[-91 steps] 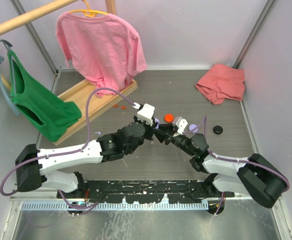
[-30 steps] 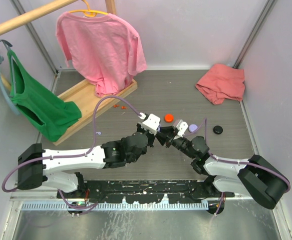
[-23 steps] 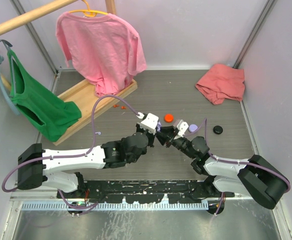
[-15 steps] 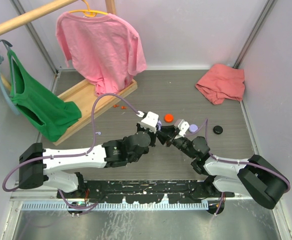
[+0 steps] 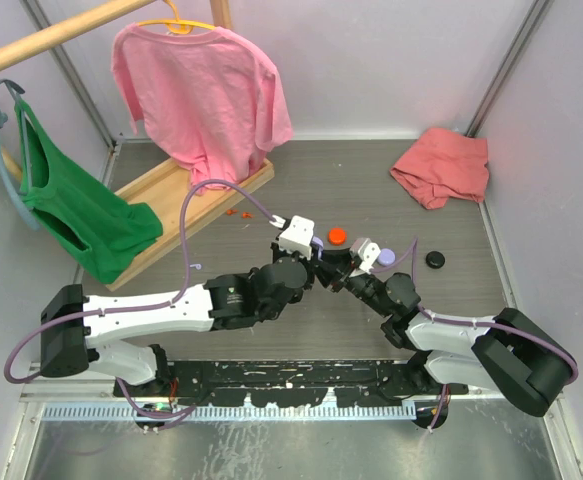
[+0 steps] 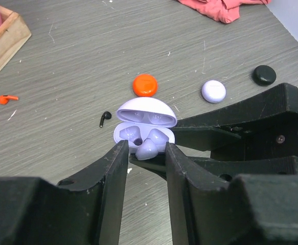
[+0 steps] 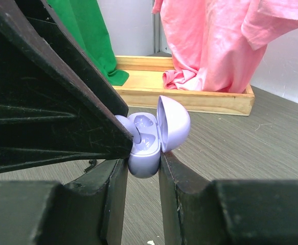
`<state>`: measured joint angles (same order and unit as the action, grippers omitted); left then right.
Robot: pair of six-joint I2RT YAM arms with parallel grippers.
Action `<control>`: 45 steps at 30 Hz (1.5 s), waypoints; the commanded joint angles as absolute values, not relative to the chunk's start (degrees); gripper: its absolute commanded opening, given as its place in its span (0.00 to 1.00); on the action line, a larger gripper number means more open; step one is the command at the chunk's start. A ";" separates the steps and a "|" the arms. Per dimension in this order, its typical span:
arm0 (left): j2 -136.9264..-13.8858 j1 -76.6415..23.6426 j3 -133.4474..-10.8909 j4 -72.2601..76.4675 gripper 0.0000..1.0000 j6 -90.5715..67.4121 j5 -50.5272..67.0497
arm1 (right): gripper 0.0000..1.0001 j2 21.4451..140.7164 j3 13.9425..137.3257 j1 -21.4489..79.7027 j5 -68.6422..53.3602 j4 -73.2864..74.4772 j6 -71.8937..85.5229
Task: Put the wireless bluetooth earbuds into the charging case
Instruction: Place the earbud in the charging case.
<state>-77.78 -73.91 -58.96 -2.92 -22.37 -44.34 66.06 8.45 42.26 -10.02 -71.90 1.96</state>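
Note:
The lilac charging case (image 7: 149, 148) stands lid-up, clamped between my right gripper's (image 7: 142, 162) fingers well above the table. In the left wrist view the charging case (image 6: 144, 125) shows two empty wells. A lilac earbud (image 6: 147, 149) rests at the case's front rim. My left gripper (image 6: 145, 148) straddles that earbud with its jaws slightly apart, a gap showing on the left side. A black earbud (image 6: 105, 118) lies on the table left of the case. Orange-red earbuds (image 6: 3, 98) lie far left.
An orange round case (image 5: 337, 236), a closed lilac case (image 5: 384, 257) and a black case (image 5: 435, 259) sit behind the grippers. A wooden rack base (image 5: 171, 205) with pink and green shirts stands at the back left. A red cloth (image 5: 441, 165) lies at the back right.
The left gripper's jaws have parted around the lilac earbud at the case. The left arm has shifted slightly forward. The right gripper keeps hold of the case.

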 commanded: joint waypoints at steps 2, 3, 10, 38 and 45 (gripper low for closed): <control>-75.66 -73.28 -61.04 -3.17 0.41 -24.87 -43.44 | 0.01 66.50 9.73 42.27 -9.51 -77.61 2.24; -75.10 -73.24 -61.16 -3.23 0.43 -24.87 -42.99 | 0.01 66.53 9.71 42.27 -9.43 -77.61 2.32; -70.88 -72.66 -60.63 -3.74 0.55 -25.92 -39.93 | 0.01 66.75 9.67 42.30 -9.06 -77.67 2.41; -67.76 -55.39 -57.82 -10.43 0.64 -26.34 -12.98 | 0.01 67.22 9.32 42.25 -9.55 -77.43 2.39; -69.42 -55.34 -57.97 -11.17 0.65 -26.28 -13.92 | 0.01 67.03 9.27 42.23 -9.64 -77.43 2.46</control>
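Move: The earbud already standing in the open case is practically at my left fingertips, about 1 cm ahead and 1 cm down; the case is some 2 cm ahead, 1 cm right and 3 cm lower. On the table, roughly 18 cm below, lie the black earbud, 9 cm ahead and 1 cm left, and the orange case, 12 cm ahead and 7 cm right. From my right hand the earbud is about 1 cm back, 1 cm left and 3 cm up. I open my left fingers wide around the earbud and lift off about 5 cm, swing some 5 cm left with a little forward, then sink back to roughly the starting height, open fingers now beside the case's left. My left wrist tips down and rolls its left side lower, each 10 to 15 degrees. My right hand stays put and keeps the case pinched upright, lid open. ##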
